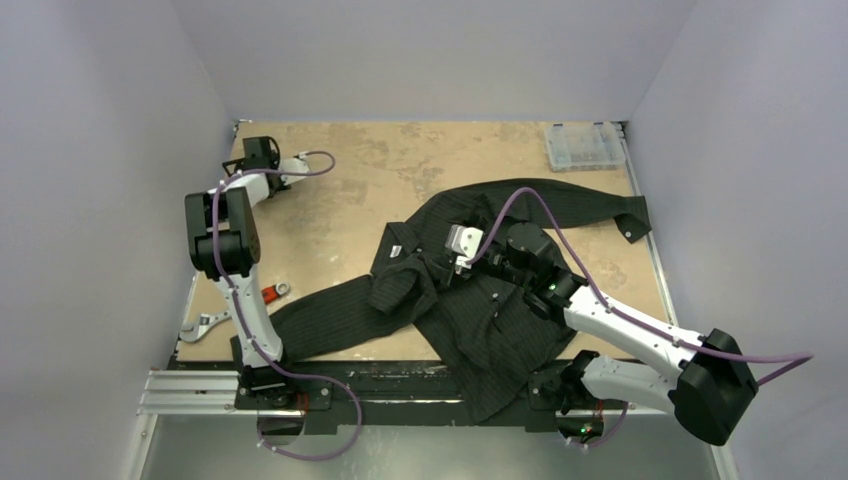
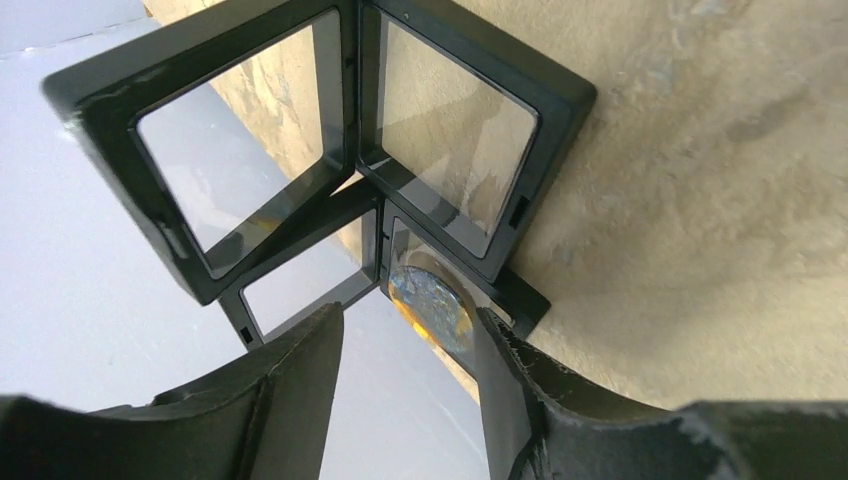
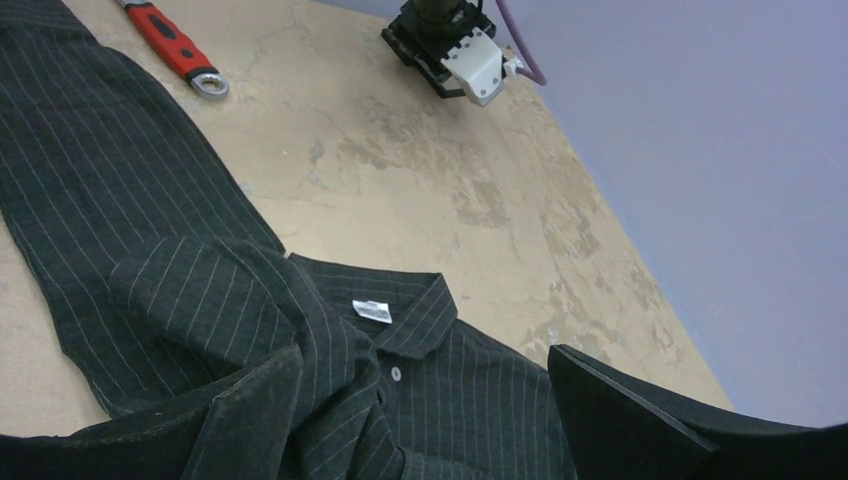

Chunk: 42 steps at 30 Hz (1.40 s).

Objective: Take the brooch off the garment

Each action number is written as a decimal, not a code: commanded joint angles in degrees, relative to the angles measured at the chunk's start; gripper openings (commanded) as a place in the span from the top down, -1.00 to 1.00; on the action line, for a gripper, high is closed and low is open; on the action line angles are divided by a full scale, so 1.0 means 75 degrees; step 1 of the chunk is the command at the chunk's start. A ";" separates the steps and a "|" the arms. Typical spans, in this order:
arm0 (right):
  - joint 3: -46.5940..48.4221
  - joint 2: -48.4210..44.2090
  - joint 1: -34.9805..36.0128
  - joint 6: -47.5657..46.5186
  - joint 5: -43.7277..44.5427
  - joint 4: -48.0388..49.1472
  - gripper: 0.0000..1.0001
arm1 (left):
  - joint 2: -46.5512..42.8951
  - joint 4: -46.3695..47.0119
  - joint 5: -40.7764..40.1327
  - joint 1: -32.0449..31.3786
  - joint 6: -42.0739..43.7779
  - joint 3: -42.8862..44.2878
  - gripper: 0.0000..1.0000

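Observation:
The garment (image 1: 480, 300) lies crumpled at the table's middle, black with pale pinstripes, its collar and a white button (image 3: 396, 373) showing in the right wrist view. My right gripper (image 3: 420, 360) hovers open well above the garment (image 3: 150, 250) below the collar, holding nothing. My left gripper (image 1: 250, 155) is at the far left corner of the table. Its jaws stand apart in front of a black hinged display frame (image 2: 450, 140). The brooch (image 2: 435, 300), a round blue and orange disc, rests in the frame's lower panel, close to the right finger (image 2: 505, 380), not clamped.
A red-handled wrench (image 1: 272, 293) lies at the near left. A clear plastic box (image 1: 584, 146) sits at the back right corner. Grey walls close in on three sides.

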 commanded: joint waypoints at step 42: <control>0.3039 0.2897 -0.2410 0.1917 -0.1483 -0.4211 -0.86 | -0.3420 -0.5335 0.5085 -0.3715 -1.2503 -0.2218 -0.61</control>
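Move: From the left hand, the shirt's bunched fold, hiding the leaf brooch, lies about 46 cm right and 28 cm back, a couple of centimetres lower. The white collar label is about 43 cm right and 23 cm back, equally low; the released round brooch is some 2 cm ahead, 1 cm left and 3 cm below. From the right hand, the fold lies about 12 cm left, level fore-and-aft, and 19 cm below; the label is 15 cm left, 5 cm ahead, 21 cm below. Lift the left gripper off the frames and swing it about 36 cm right and 24 cm back towards the bunched fold, arching up some 17 cm and sinking again by the collar, rolling its left side well down and opening wider. Midway, ease the wide-open right gripper down, forward and right over the shirt front, tipping it down some 40 degrees. ##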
